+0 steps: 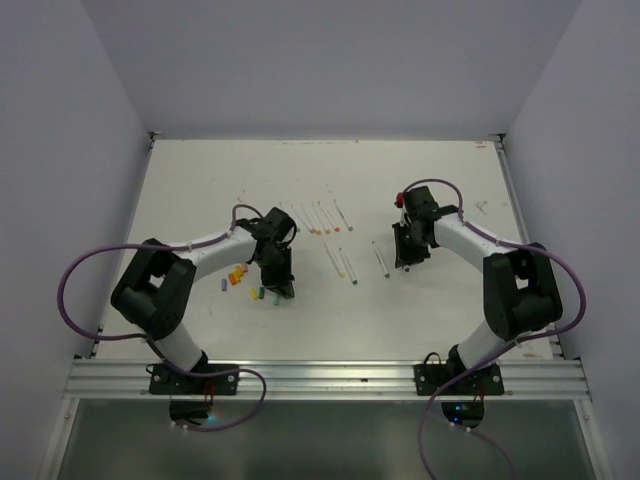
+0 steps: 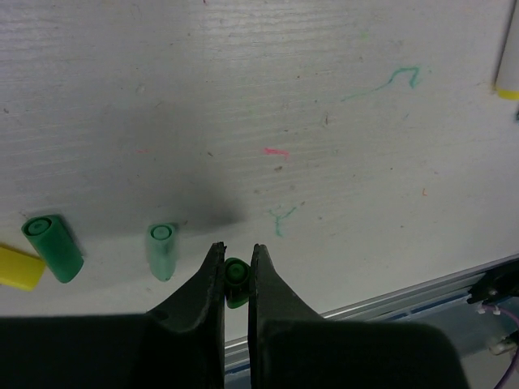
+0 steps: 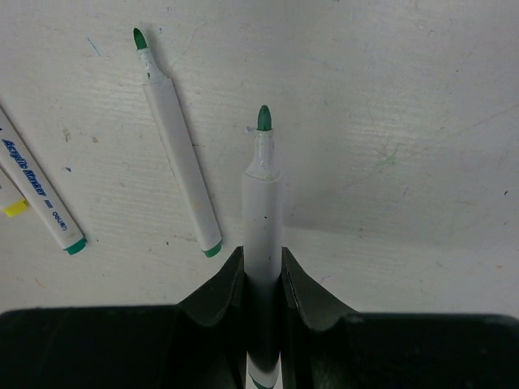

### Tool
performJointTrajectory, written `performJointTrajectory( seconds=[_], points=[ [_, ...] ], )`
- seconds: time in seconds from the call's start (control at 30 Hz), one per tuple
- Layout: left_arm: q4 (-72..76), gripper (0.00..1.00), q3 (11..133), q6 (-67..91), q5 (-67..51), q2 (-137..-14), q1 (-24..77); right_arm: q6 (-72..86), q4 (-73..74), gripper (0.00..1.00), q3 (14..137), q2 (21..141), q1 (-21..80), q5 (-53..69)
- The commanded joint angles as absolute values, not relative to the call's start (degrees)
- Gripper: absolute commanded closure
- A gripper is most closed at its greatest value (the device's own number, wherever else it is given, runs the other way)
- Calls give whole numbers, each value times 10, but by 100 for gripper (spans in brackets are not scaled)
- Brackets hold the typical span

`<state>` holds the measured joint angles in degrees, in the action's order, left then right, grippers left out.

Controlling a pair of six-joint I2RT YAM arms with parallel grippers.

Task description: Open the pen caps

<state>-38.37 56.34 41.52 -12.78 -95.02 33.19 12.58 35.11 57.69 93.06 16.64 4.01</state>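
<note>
My left gripper [image 2: 236, 250] is shut on a small dark green pen cap [image 2: 236, 279], held just above the table. Loose pen caps lie to its left: a pale teal one [image 2: 162, 250], a green one [image 2: 53, 247] and a yellow one [image 2: 18, 267]. My right gripper [image 3: 263, 253] is shut on a white pen [image 3: 263, 203] whose green tip is bare and points away from the wrist. A second uncapped green pen [image 3: 180, 154] lies on the table beside it. In the top view the left gripper [image 1: 277, 290] is by the cap cluster [image 1: 240, 275] and the right gripper [image 1: 405, 262] is centre right.
A row of several white pens [image 1: 320, 218] lies at the table's middle, with two more [image 1: 340, 262] nearer the front. Another pen [image 3: 36, 190] with a teal end lies left of the right gripper. The metal front rail [image 2: 422, 292] runs close in front of the left gripper.
</note>
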Motion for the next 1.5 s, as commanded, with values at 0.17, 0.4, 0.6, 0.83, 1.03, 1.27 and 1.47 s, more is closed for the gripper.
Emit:
performJointTrajectory(
  seconds=[0.17,0.4,0.6,0.83,1.03,1.27,1.47],
  points=[
    [-408,92,568,425,-108,-976,334,127,318,75,584,922,163,48],
    [-428,75,576,428,-103,-984,334,127,301,68,578,924,162,58],
    [-426,62,577,436,-105,-984,334,125,301,66,581,927,160,69],
    [-434,56,631,427,-94,-960,336,129,308,61,590,915,160,76],
    [-473,48,726,405,-67,-940,338,129,339,45,607,879,160,59],
    [-435,34,744,406,-89,-888,342,145,414,27,598,810,160,46],
    [-376,19,707,428,-105,-821,346,168,456,1,533,706,161,64]
  ],
)
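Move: The left hand, holding a dark green cap, is just over its set-down spot: about 1 cm back, 1 cm left and 2 cm down. The light green cap lies 4 cm to its left and 1 cm back, another green cap 7 cm left and level. The right hand's uncapped green marker goes roughly 1 cm ahead, 2 cm left and 2 cm down; the nearest laid marker is some 5 cm left and 2 ahead, the teal-ended one 13 cm left and level. The left hand eases down, a little back and left, opens to let go of the green cap at the right end of the cap row, waits, then climbs about 14 cm, going forward some 7 cm and a bit right as its fingers spread and swing forward roughly 20 degrees. The right hand meanwhile creeps about 1 cm forward and slightly left, loosens slowly off the green marker beside its neighbour, then lifts about 7 cm, drawing back near the end with the fingers opening wide. ##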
